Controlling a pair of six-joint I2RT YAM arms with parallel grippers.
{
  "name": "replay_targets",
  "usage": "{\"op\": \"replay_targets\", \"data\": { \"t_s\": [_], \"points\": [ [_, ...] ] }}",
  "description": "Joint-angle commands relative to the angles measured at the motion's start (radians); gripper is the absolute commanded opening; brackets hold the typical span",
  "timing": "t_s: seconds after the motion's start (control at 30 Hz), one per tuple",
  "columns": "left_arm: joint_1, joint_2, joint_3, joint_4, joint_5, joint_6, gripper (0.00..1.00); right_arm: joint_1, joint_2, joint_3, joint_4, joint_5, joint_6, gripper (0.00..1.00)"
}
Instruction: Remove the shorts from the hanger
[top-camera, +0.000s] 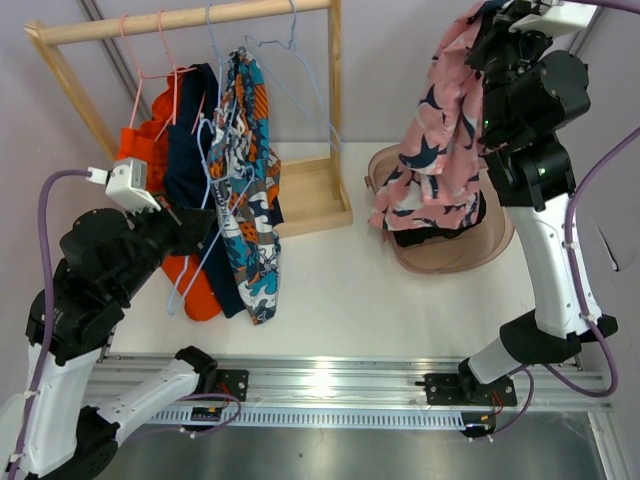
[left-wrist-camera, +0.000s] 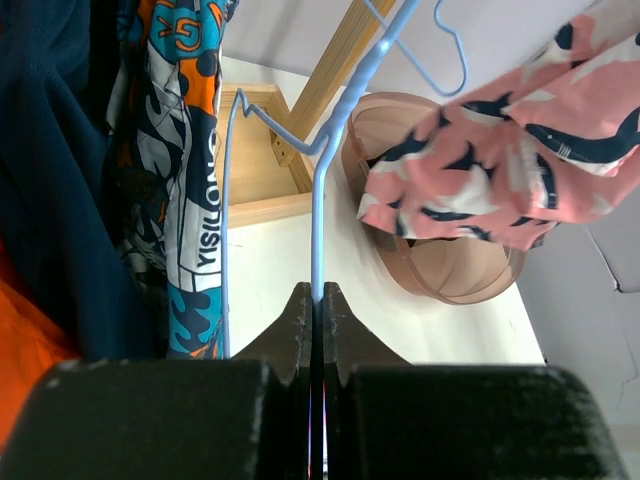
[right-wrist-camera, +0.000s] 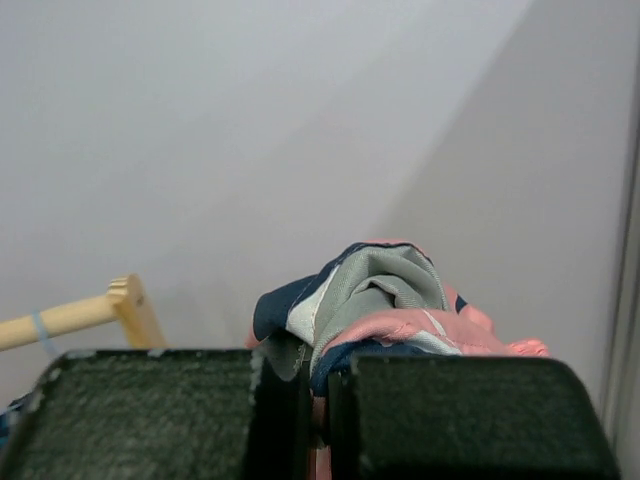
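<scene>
My right gripper (top-camera: 480, 28) is raised at the far right and shut on the pink floral shorts (top-camera: 435, 140), which hang down over a brown basket (top-camera: 495, 240). In the right wrist view the bunched pink fabric (right-wrist-camera: 385, 305) sticks out between the closed jaws (right-wrist-camera: 318, 372). Black shorts (top-camera: 435, 238) lie in the basket. My left gripper (top-camera: 192, 226) is shut on the wire of a light blue hanger (left-wrist-camera: 316, 220), with the jaws (left-wrist-camera: 317, 297) pinching it. Beside it on the wooden rack hang the teal-orange-white print shorts (top-camera: 248, 190), the navy shorts (top-camera: 190, 150) and the orange shorts (top-camera: 190, 285).
The wooden rack (top-camera: 190, 20) stands at the back left, its base (top-camera: 315, 195) reaching toward the basket. Pink and blue hangers (top-camera: 290, 45) hang from its rod. A metal rail (top-camera: 330, 380) runs along the near edge.
</scene>
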Motion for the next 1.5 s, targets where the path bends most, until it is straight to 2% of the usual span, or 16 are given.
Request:
{"op": "replay_targets", "data": {
  "t_s": [0.0,0.1,0.13,0.2,0.33,0.47,0.57,0.73,0.77,0.8,0.83,0.9,1.0,1.17,1.3,1.47],
  "points": [
    [0.006,0.001,-0.015,0.066,-0.006,0.034,0.0,-0.072,0.042,-0.009,-0.021,-0.099,0.047,0.0],
    [0.006,0.003,-0.035,0.086,-0.015,0.037,0.0,-0.126,-0.032,-0.252,0.077,-0.155,0.121,0.0],
    [0.006,0.009,-0.038,0.098,-0.015,0.037,0.0,-0.141,-0.084,-0.409,0.126,-0.167,0.161,0.0],
    [0.007,0.018,-0.043,0.109,-0.013,0.037,0.0,-0.149,-0.127,-0.559,0.164,-0.19,0.205,0.0],
    [0.006,0.064,-0.034,0.147,-0.018,0.042,0.0,-0.154,-0.225,-1.003,0.276,-0.215,0.319,0.0],
    [0.006,0.122,0.007,0.169,-0.012,0.045,0.0,-0.158,-0.248,-1.269,0.364,-0.164,0.431,0.0],
    [0.007,0.168,0.058,0.189,-0.007,0.046,0.0,-0.187,-0.219,-1.366,0.308,-0.123,0.566,0.0],
    [0.006,0.278,0.209,0.206,-0.01,0.062,0.0,-0.235,-0.104,-1.39,0.143,-0.204,0.762,0.0],
    [0.006,0.301,0.231,0.21,-0.006,0.065,0.0,-0.238,-0.087,-1.393,0.137,-0.236,0.765,0.08],
    [0.006,0.349,0.248,0.215,-0.003,0.075,0.0,-0.238,-0.061,-1.394,0.139,-0.295,0.766,0.34],
    [0.006,0.374,0.318,0.215,-0.01,0.08,0.0,-0.238,-0.052,-1.393,0.139,-0.323,0.761,0.99],
    [0.007,0.455,0.371,0.206,-0.024,0.101,0.0,-0.232,-0.047,-1.38,0.09,-0.345,0.767,1.0],
    [0.007,0.532,0.545,0.175,-0.062,0.128,0.0,-0.194,-0.101,-1.389,0.044,-0.327,0.756,0.99],
    [0.033,0.696,0.748,0.16,-0.098,0.161,0.0,-0.088,-0.335,-1.478,-0.028,-0.282,0.761,0.99],
    [0.081,0.805,0.819,0.169,-0.081,0.158,0.0,-0.02,-0.529,-1.526,-0.094,-0.265,0.779,1.0],
    [0.14,0.903,0.827,0.258,-0.046,0.125,0.0,0.067,-0.74,-1.537,-0.17,-0.248,0.792,0.99]
  ]
}}
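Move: My right hand already holds the pink shorts high over the bin, whose middle is about 4 cm ahead, 1 cm to the right and some 63 cm below; the black shorts lie there too, and the rack's near foot is about 22 cm left, 4 cm ahead. My left hand holds the freed blue hanger; the rail spot is roughly 25 cm ahead, 6 cm right, 20 cm up. The patterned shorts hang about 16 cm ahead, 4 cm right, 6 cm below. I plunge my right hand some 55 cm down into the bin, swinging out a little first and tipping the fingers about 65 degrees downward, open them wide to let go of the pink shorts, then draw back and up about 10 cm each. Meanwhile my left hand keeps its pinch on the blue hanger and carries it about 22 cm forward, slightly right and up, towards the rail. ##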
